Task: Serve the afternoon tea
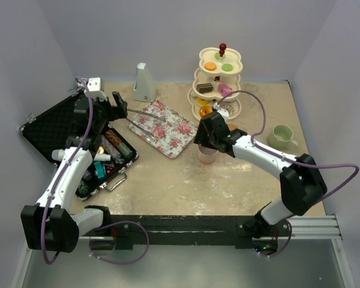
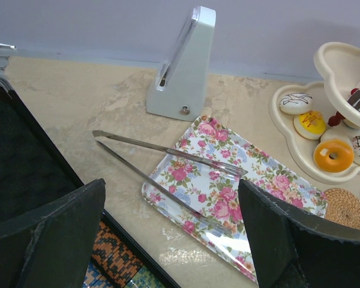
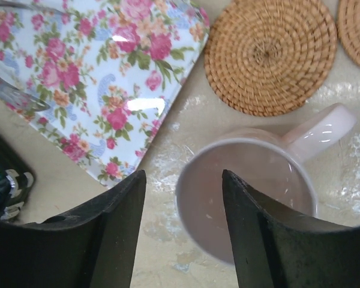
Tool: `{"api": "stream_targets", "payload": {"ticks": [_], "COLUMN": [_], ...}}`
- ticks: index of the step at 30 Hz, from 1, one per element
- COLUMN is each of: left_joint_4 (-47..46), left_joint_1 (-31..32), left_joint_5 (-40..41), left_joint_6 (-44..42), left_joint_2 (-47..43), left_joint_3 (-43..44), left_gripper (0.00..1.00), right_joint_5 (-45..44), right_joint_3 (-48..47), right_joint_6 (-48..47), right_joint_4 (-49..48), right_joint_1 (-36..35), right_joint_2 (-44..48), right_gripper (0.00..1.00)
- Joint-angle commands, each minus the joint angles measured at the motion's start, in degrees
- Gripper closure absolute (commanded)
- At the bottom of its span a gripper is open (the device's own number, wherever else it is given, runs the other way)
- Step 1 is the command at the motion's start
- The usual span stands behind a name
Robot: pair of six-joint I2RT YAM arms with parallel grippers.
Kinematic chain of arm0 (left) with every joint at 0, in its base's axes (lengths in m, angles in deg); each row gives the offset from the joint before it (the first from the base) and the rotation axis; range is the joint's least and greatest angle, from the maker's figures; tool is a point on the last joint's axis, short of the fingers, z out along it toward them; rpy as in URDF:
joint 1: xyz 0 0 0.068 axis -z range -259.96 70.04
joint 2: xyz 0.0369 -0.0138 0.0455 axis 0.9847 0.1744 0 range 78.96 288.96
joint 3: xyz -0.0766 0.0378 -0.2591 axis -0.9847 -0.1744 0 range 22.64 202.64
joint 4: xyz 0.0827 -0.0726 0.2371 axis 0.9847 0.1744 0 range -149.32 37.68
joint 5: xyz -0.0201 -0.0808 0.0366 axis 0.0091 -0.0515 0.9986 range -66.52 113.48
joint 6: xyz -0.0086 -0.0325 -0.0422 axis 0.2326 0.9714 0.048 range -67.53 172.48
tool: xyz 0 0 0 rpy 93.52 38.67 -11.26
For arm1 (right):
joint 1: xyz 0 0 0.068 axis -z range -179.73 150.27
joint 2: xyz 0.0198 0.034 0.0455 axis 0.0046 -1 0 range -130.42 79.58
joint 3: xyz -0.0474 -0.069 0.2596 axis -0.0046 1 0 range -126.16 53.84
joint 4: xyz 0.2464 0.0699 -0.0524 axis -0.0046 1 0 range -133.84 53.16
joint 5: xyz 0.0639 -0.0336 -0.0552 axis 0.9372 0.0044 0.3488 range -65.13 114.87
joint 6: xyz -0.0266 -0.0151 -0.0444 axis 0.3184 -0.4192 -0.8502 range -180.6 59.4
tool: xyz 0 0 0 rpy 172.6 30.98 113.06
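The pink mug [image 1: 207, 155] [image 3: 252, 186] stands upright on the table just right of the floral tray [image 1: 168, 127] [image 3: 90, 78]. My right gripper [image 1: 205, 147] [image 3: 183, 177] hovers over it, open: one finger is outside the mug's left wall, the other above its inside, with gaps on both sides. Two woven coasters [image 3: 270, 54] [image 3: 357, 30] lie beyond the mug. The cream three-tier stand [image 1: 219, 78] with a red knob [image 1: 222, 46] holds small donuts [image 2: 333, 156] and cakes. A green mug [image 1: 282, 137] sits far right. My left gripper [image 1: 117, 102] [image 2: 171, 186] is open and empty, near the tray's left end.
Metal tongs [image 1: 145, 117] [image 2: 162, 162] rest across the tray's left edge. An open black case of tools [image 1: 54, 129] fills the left side. A grey pyramid-shaped object [image 1: 144, 83] [image 2: 183, 66] stands by the back wall.
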Motion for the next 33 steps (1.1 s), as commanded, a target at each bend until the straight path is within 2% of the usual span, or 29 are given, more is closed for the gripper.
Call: {"api": "stream_targets", "payload": {"ticks": [1, 6, 13, 18, 24, 30, 32, 33], "left_joint_4": [-1.61, -1.7, -1.87, -1.87, -1.79, -1.7, -1.7, -1.7], "left_joint_1": [0.34, 0.34, 0.34, 0.34, 0.34, 0.34, 0.34, 0.34], "left_joint_5": [0.53, 0.18, -0.35, -0.43, -0.17, 0.18, 0.27, 0.27], "left_joint_6": [0.22, 0.39, 0.57, 0.57, 0.48, 0.31, 0.31, 0.31], "left_joint_2": [-0.78, -0.52, -0.43, -0.34, -0.43, -0.26, -0.34, -0.26], "left_joint_3": [2.52, 2.51, 2.52, 2.51, 2.52, 2.43, 2.51, 2.52], "left_gripper": [0.04, 0.04, 0.04, 0.04, 0.04, 0.04, 0.04, 0.04], "right_joint_5": [-3.16, -7.64, -11.42, -14.15, -13.18, -12.04, -12.04, -12.21], "right_joint_3": [-6.11, -7.35, -2.7, 0.9, 3.81, 4.69, 4.6, 4.43], "right_joint_6": [-3.19, -2.93, -3.46, -3.63, -4.16, -4.86, -5.13, -5.21], "right_joint_4": [1.98, 7.69, 11.39, 11.22, 8.77, 7.18, 7.44, 7.87], "right_joint_1": [-0.27, -0.27, -0.27, -0.01, 0.43, 0.43, 0.43, 0.43], "right_joint_2": [2.09, 6.31, 7.28, 7.46, 5.88, 3.68, 3.68, 3.85], "right_gripper": [0.41, 0.41, 0.44, 0.44, 0.46, 0.65, 0.74, 0.83]}}
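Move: The pink cup's middle lies about 4 cm right of the right hand, 1 cm back and 5 cm below, and the open fingers straddle its left rim. One coaster is some 7 cm ahead and 4 cm to the right, the other 8 cm ahead and 13 cm to the right, both about 9 cm down. The flowered tray's middle is roughly 10 cm ahead and 14 cm left. From the left hand, the cup is around 31 cm right, 8 cm back and 21 cm down. Already opened at the pink cup's left rim, the right fingers come clear of it and end astride the right rim, just behind the handle. The hand rises about 6 cm, crosses over the cup some 7 cm to the right and a little back, then sinks about 9 cm, its left side rolling down some 15 degrees. Only near the end do the fingers start closing around the wall, half narrowed by then. ##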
